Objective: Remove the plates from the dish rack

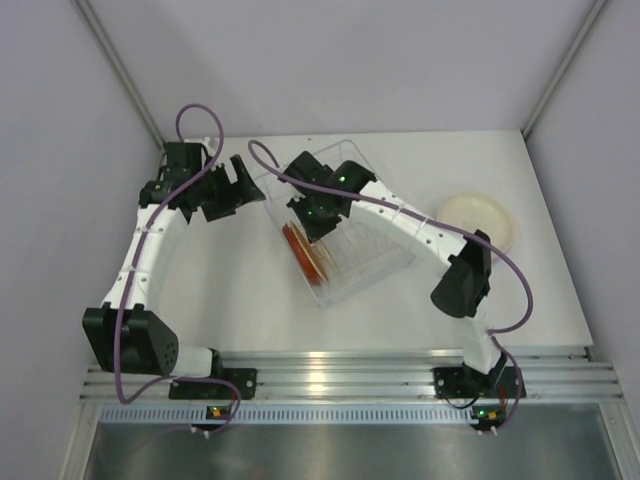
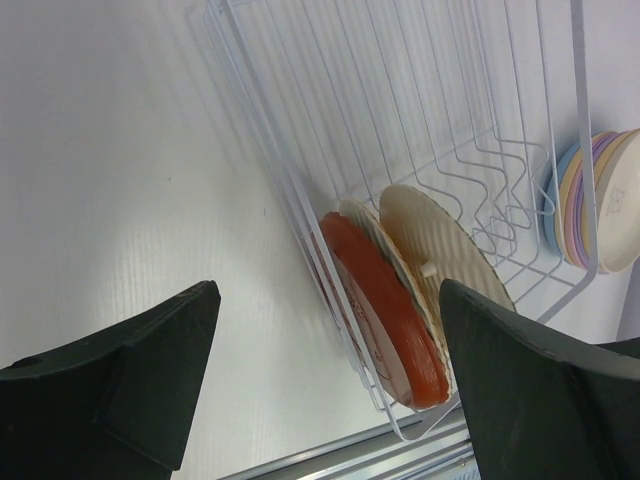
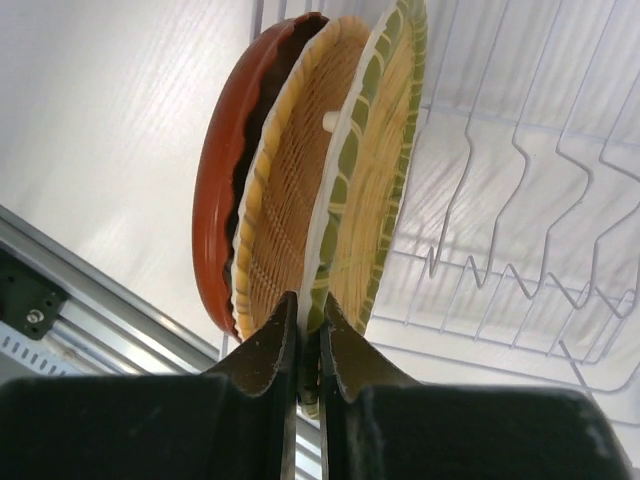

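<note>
The dish rack (image 1: 385, 262) is a white wire rack set askew mid-table. Three plates stand on edge at its near-left end: a red plate (image 3: 215, 190), a yellow-rimmed woven-pattern plate (image 3: 290, 180) and a green-rimmed woven-pattern plate (image 3: 385, 190). From above they show as an orange-red sliver (image 1: 300, 252). My right gripper (image 3: 310, 310) reaches down into the rack (image 3: 520, 200) and is shut on the green-rimmed plate's upper rim. My left gripper (image 2: 328, 300) hangs open just left of the rack (image 2: 400, 90), level with its back-left corner, holding nothing.
A stack of pastel plates (image 2: 600, 200) with a cream one on top (image 1: 480, 220) lies on the table right of the rack. Grey walls close in the table on three sides. A metal rail (image 1: 340, 375) runs along the near edge.
</note>
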Robot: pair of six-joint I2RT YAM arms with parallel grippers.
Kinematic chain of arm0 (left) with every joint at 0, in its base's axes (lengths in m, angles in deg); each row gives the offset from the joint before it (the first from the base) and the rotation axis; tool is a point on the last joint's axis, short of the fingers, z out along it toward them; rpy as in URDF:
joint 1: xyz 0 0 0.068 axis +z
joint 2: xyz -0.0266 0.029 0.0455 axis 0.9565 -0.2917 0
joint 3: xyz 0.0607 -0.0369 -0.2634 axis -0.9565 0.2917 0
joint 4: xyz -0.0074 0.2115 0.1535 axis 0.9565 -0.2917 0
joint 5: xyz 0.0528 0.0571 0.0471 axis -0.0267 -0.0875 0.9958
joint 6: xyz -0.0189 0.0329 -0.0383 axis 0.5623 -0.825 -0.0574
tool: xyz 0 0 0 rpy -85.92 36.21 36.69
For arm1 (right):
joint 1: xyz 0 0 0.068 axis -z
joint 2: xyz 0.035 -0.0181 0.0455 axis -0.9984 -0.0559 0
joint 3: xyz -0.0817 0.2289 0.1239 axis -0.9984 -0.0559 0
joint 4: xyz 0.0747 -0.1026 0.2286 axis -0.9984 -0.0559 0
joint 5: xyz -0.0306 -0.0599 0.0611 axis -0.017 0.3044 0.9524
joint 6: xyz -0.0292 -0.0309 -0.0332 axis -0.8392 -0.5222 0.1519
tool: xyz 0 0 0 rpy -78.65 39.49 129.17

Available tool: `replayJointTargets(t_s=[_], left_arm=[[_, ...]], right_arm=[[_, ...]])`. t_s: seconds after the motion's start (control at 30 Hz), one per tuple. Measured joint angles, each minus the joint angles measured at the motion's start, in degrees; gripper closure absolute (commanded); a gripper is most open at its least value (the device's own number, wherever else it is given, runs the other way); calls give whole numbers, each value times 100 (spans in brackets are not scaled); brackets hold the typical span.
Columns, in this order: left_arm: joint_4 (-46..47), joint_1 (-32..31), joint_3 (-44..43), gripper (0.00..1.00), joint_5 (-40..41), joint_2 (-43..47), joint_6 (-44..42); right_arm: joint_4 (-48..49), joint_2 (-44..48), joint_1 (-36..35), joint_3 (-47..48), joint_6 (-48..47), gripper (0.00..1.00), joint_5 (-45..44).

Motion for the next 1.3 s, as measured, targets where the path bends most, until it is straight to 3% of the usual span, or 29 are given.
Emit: replayJointTargets(t_s=[0.43, 0.67, 0.8, 1.0, 1.13, 1.3], left_arm=[[2, 0, 2, 3, -7, 0, 2], [2, 0, 4, 3, -26, 0, 2], [2, 0, 4, 3, -31, 0, 4], [0, 0, 4, 3, -48, 0, 4], [2, 0, 4, 3, -68, 0, 4], [2, 0, 4, 3, -90, 0, 4]], right_arm=[[-96, 684, 623, 136, 105, 100, 155], [-103, 1860, 1759, -37, 33, 100, -831], [-262, 2214, 2105, -227, -9, 100, -1906], [-361, 2275, 2581, -1480, -52, 100, -3158], [-326, 2205, 2975, -2450, -59, 100, -3602], [2, 2074, 3226, -3012, -160, 100, -3834]])
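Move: The right hand already grips the green-rimmed plate; the plate stack it goes to lies some 42 cm to its right, 6 cm ahead and 14 cm below. The dish rack's middle is about 5 cm right and 4 cm ahead, 12 cm down; the red plate stands 3 cm left, 4 cm back and 8 cm lower. From the left hand the stack lies roughly 57 cm right, 11 cm back, 18 cm below. Right hand carries the green-rimmed plate up, about 35 cm right, turning clockwise, then down towards the plate stack. ##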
